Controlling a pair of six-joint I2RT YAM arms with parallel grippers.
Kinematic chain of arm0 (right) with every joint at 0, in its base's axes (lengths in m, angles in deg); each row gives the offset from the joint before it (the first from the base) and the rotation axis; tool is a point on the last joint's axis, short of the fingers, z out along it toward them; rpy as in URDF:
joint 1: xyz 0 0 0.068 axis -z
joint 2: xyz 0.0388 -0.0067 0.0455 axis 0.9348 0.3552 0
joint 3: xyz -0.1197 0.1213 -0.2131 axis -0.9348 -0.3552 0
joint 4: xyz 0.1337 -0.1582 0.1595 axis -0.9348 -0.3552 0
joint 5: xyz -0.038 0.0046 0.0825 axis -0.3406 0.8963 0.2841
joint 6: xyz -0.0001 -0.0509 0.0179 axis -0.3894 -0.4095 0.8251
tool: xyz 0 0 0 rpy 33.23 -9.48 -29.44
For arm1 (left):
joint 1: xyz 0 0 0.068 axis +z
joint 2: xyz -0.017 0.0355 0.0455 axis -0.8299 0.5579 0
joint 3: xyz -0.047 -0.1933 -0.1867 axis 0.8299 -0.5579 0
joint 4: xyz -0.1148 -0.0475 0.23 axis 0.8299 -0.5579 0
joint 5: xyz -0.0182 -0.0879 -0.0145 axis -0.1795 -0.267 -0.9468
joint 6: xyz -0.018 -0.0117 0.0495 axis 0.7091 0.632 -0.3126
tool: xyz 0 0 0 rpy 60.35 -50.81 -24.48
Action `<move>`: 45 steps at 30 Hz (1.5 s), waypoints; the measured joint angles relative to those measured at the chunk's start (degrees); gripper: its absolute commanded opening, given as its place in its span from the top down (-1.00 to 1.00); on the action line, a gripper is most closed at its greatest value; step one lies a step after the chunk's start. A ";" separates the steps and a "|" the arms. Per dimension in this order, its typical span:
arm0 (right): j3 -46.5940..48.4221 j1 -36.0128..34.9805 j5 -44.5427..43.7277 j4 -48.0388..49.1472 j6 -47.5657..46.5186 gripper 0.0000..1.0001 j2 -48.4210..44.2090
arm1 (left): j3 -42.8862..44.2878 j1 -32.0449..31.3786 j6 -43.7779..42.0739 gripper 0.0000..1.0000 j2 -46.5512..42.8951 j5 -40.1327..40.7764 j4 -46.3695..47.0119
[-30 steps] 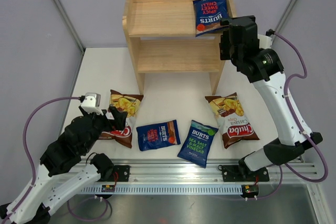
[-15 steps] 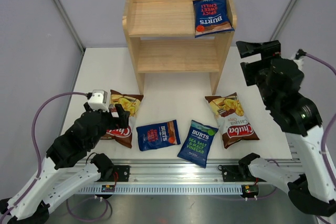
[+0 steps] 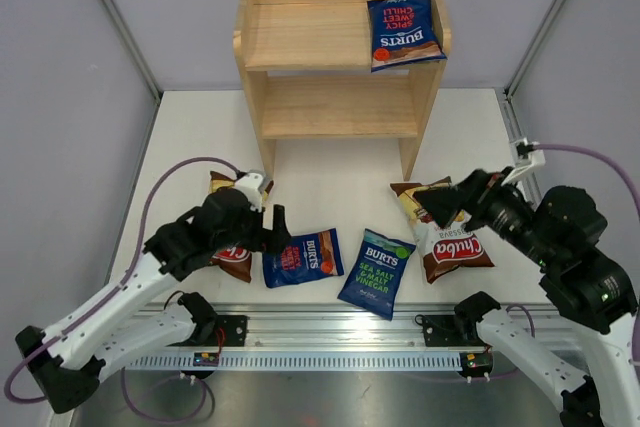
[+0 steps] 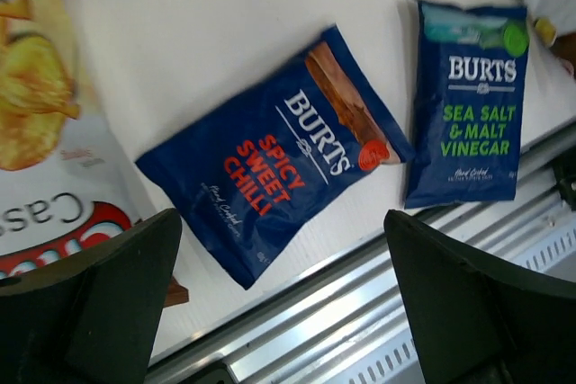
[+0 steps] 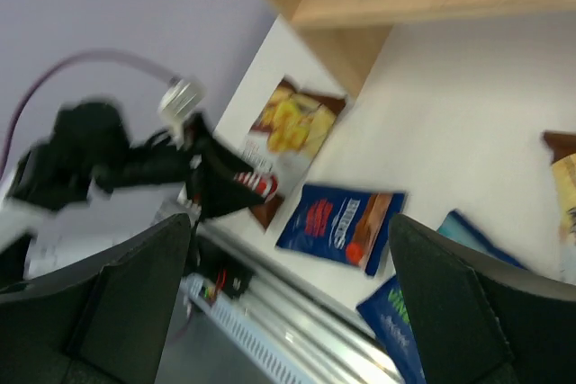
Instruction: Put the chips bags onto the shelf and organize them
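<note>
One blue Burts chilli bag (image 3: 405, 32) lies on the right of the wooden shelf's (image 3: 300, 37) top tier. On the table lie a Chuba bag (image 3: 237, 259), a Burts chilli bag (image 3: 305, 258), a Burts sea salt bag (image 3: 375, 272) and a second Chuba bag (image 3: 460, 247). My left gripper (image 3: 274, 230) hangs open over the left Chuba bag's right edge, beside the chilli bag (image 4: 279, 155). Over the right Chuba bag's top, my right gripper (image 3: 432, 205) is open and empty. The left wrist view also shows the sea salt bag (image 4: 468, 101) and the Chuba bag (image 4: 36, 132).
A metal rail (image 3: 330, 332) runs along the near table edge under the bags. Grey walls close in the sides and back. The shelf's lower tier (image 3: 335, 107) holds nothing. In the blurred right wrist view the left arm (image 5: 108, 164) reaches toward the chilli bag (image 5: 342, 222).
My right arm left the shelf's top tier and swung down to above the right Chuba bag. My left arm reached forward and right, toward the chilli bag. Both grippers stayed open.
</note>
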 measured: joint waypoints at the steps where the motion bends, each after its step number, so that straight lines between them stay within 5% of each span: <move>1: -2.60 0.00 4.81 -0.20 -1.09 -0.99 -2.23 | -0.04 -0.11 -0.07 -0.98 2.99 -2.12 0.31; 7: -12.44 0.00 24.68 2.60 -3.65 -0.99 -11.47 | 3.28 -2.47 -2.16 -0.98 22.32 -5.86 0.04; 17: -22.23 0.02 40.81 11.26 -2.34 -0.99 -19.67 | 15.96 -4.02 -15.67 -0.98 41.97 -8.48 -3.61; 28: -25.27 0.04 48.74 15.69 -0.55 -0.99 -27.06 | 21.59 6.36 -29.79 -0.98 57.20 -21.92 -5.95; 45: -27.67 0.04 51.32 16.11 -0.46 -0.99 -31.17 | 22.40 8.15 -29.73 -0.98 61.70 -25.33 -7.87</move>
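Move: From the left hand, the Burts spicy chilli chips bag lies about 5 cm to the right, level with it and some 16 cm below. At that same depth, the brown Cassava bag is around 9 cm left and 7 cm ahead, and the green Burts bag about 20 cm right and 4 cm back. From the right hand, the spicy chilli bag lies roughly 21 cm left, level fore and aft, and 38 cm below. Bring the left gripper about 15 cm down onto the spicy chilli chips bag, drifting right by 5 cm and a little forward, while tipping the fingers down and turning them clockwise some 30 degrees; keep them wide open and stop close over the bag. Meanwhile draw the empty, open right hand back about 19 cm and somewhat down, away from the shelf, swinging it counter-clockwise. ##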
